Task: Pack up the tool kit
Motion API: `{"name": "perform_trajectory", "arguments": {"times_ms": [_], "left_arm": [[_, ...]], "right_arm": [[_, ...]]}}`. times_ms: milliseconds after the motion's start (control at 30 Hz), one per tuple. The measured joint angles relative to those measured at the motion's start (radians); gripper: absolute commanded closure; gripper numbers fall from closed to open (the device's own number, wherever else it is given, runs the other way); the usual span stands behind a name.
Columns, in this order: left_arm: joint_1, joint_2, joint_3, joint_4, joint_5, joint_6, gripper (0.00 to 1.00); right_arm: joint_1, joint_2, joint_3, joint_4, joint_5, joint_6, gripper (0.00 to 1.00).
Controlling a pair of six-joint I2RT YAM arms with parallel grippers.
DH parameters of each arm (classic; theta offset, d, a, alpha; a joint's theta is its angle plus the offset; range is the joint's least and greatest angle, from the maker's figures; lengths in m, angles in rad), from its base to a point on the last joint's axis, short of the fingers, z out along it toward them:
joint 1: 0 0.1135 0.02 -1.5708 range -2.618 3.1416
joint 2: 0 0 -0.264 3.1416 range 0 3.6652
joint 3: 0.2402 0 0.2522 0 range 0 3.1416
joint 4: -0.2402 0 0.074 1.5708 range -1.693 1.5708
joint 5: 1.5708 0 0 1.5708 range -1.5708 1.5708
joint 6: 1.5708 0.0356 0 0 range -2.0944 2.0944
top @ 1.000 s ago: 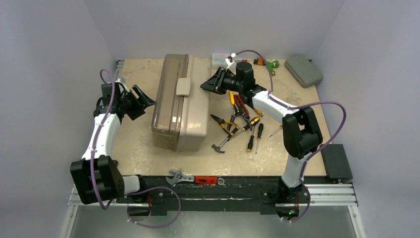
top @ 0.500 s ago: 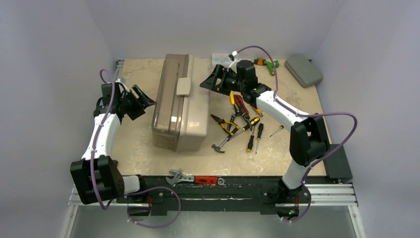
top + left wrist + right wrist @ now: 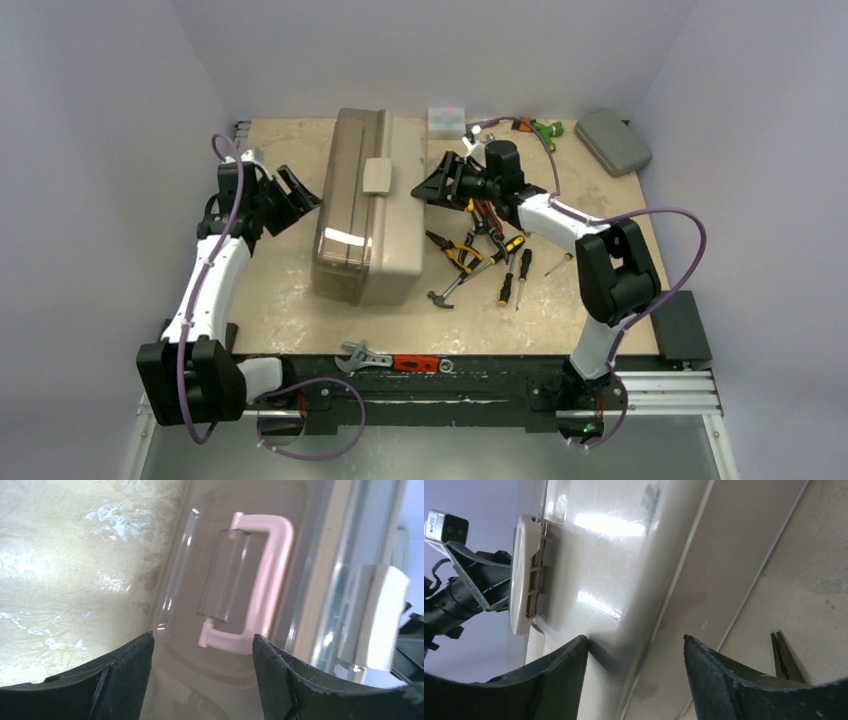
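The long beige-tan toolbox [image 3: 368, 205] lies shut on the table, its translucent lid side facing left. Its pale pink handle [image 3: 272, 575] shows on the outside of the lid in the left wrist view. My left gripper [image 3: 303, 195] is open and empty at the box's left side, both jaws on the outer side of the lid [image 3: 202, 650]. My right gripper [image 3: 432, 185] is open and empty against the box's right wall [image 3: 624, 555], near its cream latch [image 3: 524, 575]; in its wrist view [image 3: 634, 647] the left finger touches the wall. Loose hand tools [image 3: 480, 245] lie right of the box.
A wrench and a red-handled tool [image 3: 392, 361] lie at the front edge. A small clear plastic box [image 3: 446, 120], a green and orange tool [image 3: 536, 127] and a flat grey-green case [image 3: 613, 141] sit along the back. Plier tips [image 3: 786, 657] lie near my right gripper.
My left gripper has moved slightly right and up, still beside the toolbox. My right gripper has dropped lower against the box's right side. The toolbox has shifted and turned slightly.
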Motion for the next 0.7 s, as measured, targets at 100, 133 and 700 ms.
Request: {"name": "perform_trajectory", "arguments": {"times_ms": [100,133,700], "left_arm": [[-0.066,-0.026,0.018,0.000,-0.062,-0.005,0.30],[-0.096,-0.035,0.022,0.001,-0.076,-0.012,0.30],[-0.486,0.078,0.196,0.061,-0.194,-0.067,0.30]], "right_arm": [[-0.045,0.006,-0.069,0.131,-0.086,0.064,0.57],[-0.063,0.008,-0.087,0.172,-0.109,0.083,0.63],[-0.171,0.124,-0.257,0.472,-0.066,0.205,0.79]]}}
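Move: The toolbox stands on its side between the hands, lid to the left and latch up: its middle is about 13 cm to the left hand's right, 3 cm back and 7 cm below. The pink handle is only some 5 cm to the left hand's right, 4 cm ahead and 6 cm below. From the right hand the box's middle lies about 12 cm left, 7 cm back and 7 cm lower; the pliers are roughly 4 cm right, 8 cm back and 17 cm below. The left hand pushes the upper lid side over to the right, sweeping about 15 cm right while rising some 6 cm and turning some 15 degrees clockwise, its fingers kept wide open as it comes over the lid. The right hand gives way at the box's other side, first moving right and a little forward, then sinking for about 6 cm each of right and down, while its fingers close most of the way and its wrist rolls and swings about 10 degrees, ending with the tips beside the latch side. ##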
